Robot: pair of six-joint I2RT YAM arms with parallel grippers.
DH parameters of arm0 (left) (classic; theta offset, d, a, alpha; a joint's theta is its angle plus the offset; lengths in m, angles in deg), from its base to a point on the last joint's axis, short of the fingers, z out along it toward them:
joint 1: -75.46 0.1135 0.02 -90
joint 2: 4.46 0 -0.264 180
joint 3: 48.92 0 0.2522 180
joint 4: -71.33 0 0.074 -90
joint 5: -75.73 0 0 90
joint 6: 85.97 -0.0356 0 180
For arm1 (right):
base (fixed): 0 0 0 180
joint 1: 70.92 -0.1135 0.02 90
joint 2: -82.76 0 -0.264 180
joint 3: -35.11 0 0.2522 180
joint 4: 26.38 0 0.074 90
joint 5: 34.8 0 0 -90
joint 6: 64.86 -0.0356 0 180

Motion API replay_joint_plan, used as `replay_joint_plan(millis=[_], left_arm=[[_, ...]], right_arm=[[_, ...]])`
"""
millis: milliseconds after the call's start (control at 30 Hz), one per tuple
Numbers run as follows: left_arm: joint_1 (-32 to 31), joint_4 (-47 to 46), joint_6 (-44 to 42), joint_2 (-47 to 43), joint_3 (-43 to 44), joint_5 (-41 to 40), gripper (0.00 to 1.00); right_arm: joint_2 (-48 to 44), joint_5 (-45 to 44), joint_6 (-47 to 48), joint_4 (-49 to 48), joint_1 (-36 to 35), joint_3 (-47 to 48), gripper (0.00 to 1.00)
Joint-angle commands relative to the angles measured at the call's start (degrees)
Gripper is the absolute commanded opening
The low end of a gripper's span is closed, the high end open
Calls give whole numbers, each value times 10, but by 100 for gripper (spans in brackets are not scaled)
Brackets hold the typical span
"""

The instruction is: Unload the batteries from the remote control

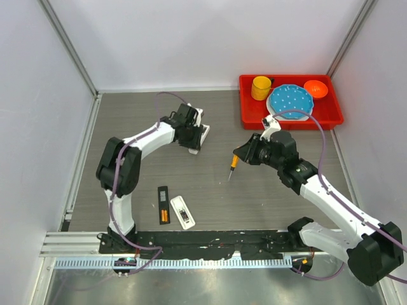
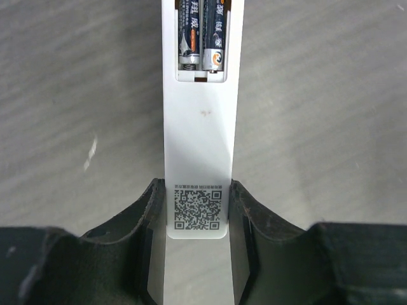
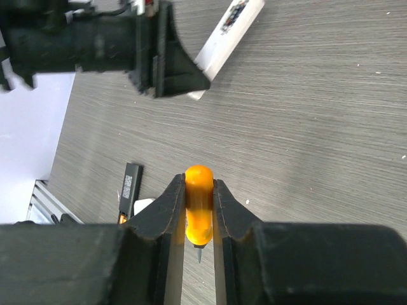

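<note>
My left gripper (image 2: 198,206) is shut on the near end of a white remote control (image 2: 200,140), its fingers (image 2: 151,219) pressing both long sides by the QR label. The remote's open compartment holds two batteries (image 2: 202,38) side by side. From above, this remote (image 1: 203,137) lies at the middle back of the table with the left gripper (image 1: 193,135) on it. My right gripper (image 3: 199,190) is shut on an orange-handled screwdriver (image 3: 199,206), tip down, and hovers at mid-table (image 1: 243,155).
A black remote (image 1: 163,203) with orange cells at its near end and a second white remote (image 1: 182,211) lie near the front edge. A red tray (image 1: 332,116) at the back right holds a yellow cup (image 1: 261,88), a blue plate (image 1: 290,101) and an orange bowl (image 1: 316,89).
</note>
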Motion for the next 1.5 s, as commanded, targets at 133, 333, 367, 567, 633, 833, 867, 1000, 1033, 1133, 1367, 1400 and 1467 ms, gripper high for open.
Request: replay_joint_plan(millis=[133,333,367,567,633,833,867,1000,1033,1133,1367,1400,1467], left_arm=[[-99,-11,48,-189,-146,-29,0],[-221,-46,91,-264,-247,-88,0],[-234,-53,96,-268,-269,-94,0],[-293,-84,113,-243,-314,-123,0],[-301,-92,110,-226,-317,-132,0],[-306,-105,82,-212,-321,-132,23],[-306,-106,79,-212,-324,-129,36],[-307,-107,72,-218,-334,-122,63],[-307,-107,71,-220,-336,-118,66],[-306,-108,79,-233,-350,-120,73],[-306,-84,86,-248,-376,-179,74],[-306,-80,87,-247,-377,-197,74],[-306,-72,81,-245,-374,-209,74]], right_arm=[[36,6,29,-24,8,52,1],[37,-4,41,-20,21,58,1],[35,-6,41,-18,23,57,1],[9,-12,34,-6,37,31,1],[3,-11,30,-3,40,23,1],[-1,-6,24,-1,40,19,1],[-2,-6,24,1,41,19,1],[1,-5,26,0,41,22,1],[3,-2,26,1,41,25,1],[4,0,27,0,41,27,1],[14,7,26,-1,41,30,1],[18,8,26,-2,41,32,1],[22,10,26,-3,41,34,1]])
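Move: The left hand already holds the white remote control by its near end, a few cm off the table; its middle is some 5 cm farther out and 2 to the right. The bare table spot for that end is about 22 cm back, 3 right and 3 below. Near it, from this hand, the second white remote lies about 28 back and 4 left, the black remote roughly 25 back and 10 left. From the right hand the spot is some 8 cm back, 7 left and 23 below. Back towards the base, quickly, the left hand carries the remote control about 22 cm and slightly right, arching up some 4 cm before sinking to the table beside the second white remote, the wrist turning about 15 degrees clockwise. There the fingers open and let go, the hand staying low around the near end. The right hand keeps the screwdriver, easing about 2 cm forward, then right. ##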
